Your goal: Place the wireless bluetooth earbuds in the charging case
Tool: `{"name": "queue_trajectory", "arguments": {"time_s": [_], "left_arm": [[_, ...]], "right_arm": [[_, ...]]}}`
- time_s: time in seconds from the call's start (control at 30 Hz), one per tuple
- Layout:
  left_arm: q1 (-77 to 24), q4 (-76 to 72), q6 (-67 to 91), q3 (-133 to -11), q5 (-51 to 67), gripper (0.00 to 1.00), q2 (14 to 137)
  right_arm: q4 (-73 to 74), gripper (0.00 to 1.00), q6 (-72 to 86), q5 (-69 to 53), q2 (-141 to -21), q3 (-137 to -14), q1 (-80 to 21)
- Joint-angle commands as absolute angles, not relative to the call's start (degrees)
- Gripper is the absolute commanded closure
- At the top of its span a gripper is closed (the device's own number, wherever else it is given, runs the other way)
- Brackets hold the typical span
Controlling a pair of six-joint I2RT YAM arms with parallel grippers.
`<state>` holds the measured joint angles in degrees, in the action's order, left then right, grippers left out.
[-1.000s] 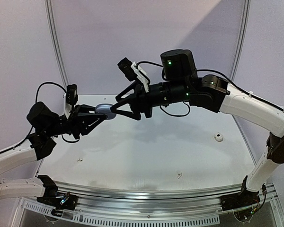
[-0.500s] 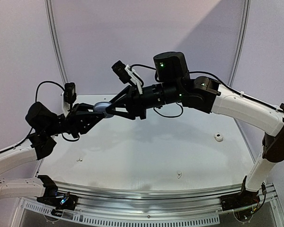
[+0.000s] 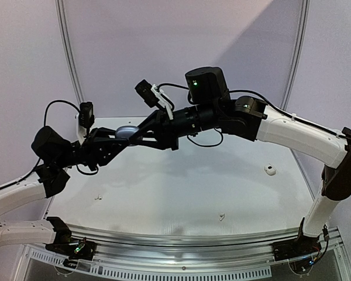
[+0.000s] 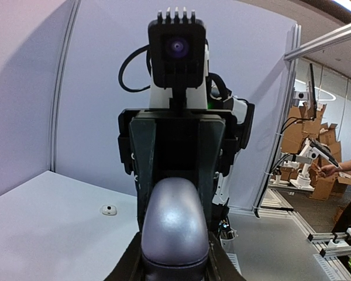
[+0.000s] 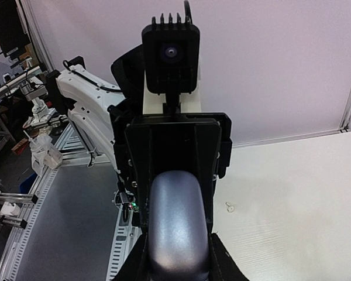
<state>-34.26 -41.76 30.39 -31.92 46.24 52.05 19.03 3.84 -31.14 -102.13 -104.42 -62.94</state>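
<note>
A grey-lilac charging case (image 3: 127,132) is held in mid-air above the table's far left, lid shut. My left gripper (image 3: 120,138) is shut on one end of it; the case (image 4: 174,225) fills the gap between its fingers. My right gripper (image 3: 136,134) faces it from the right and is shut on the other end, with the case (image 5: 178,228) wedged between its fingers. Tiny white earbuds lie on the table: one near the front centre (image 3: 222,216), also seen in the right wrist view (image 5: 229,206), and one at the front left (image 3: 97,198). No dark grey earbuds show.
A small white rounded object (image 3: 271,170) with a dark spot lies on the table at the right; it also shows in the left wrist view (image 4: 109,209). The table's (image 3: 181,193) front edge has a metal rail (image 3: 181,237).
My right arm has moved left and tilted, bringing its gripper further over the case, with its jaws narrower. The case and left gripper have barely shifted.
</note>
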Motion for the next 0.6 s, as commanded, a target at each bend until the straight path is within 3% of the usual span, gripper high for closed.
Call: {"name": "queue_trajectory", "arguments": {"time_s": [0.0, 0.03, 0.07, 0.33, 0.57], "left_arm": [[-33.94, -37.86, 26.78, -32.04, 42.11, 0.58, 51.45], [-33.82, -35.13, 24.57, -32.19, 39.91, 0.23, 51.04], [-33.65, -31.96, 21.94, -32.52, 37.42, 0.03, 50.54], [-31.24, -14.94, 6.11, -33.45, 14.55, 0.01, 47.62], [-30.94, -7.75, 2.48, -34.77, 12.32, 0.01, 47.02]], "right_arm": [[18.74, 1.00, 4.39, -31.45, -102.26, -105.42, -62.81], [19.02, 1.00, 4.46, -30.89, -102.23, -105.45, -62.55], [19.41, 1.00, 5.01, -30.50, -102.22, -105.36, -62.11], [15.88, 1.00, 15.73, -30.59, -103.12, -94.92, -53.28], [22.89, 1.00, 23.27, -37.60, -119.88, -99.91, -47.40]]}}
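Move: The shut charging case is gripped from both sides: its middle lies about 2 cm right of the left hand's point and 1 cm left of the right hand's, level with both. Far below, some 36 cm, a white round case lies on the table, 17 cm ahead and 49 cm right of the right hand; a small white piece lies 5 cm back and 26 cm right. Left opens off the charging case, swinging forward; right, still pinching, carries it about 13 cm forward and down. ##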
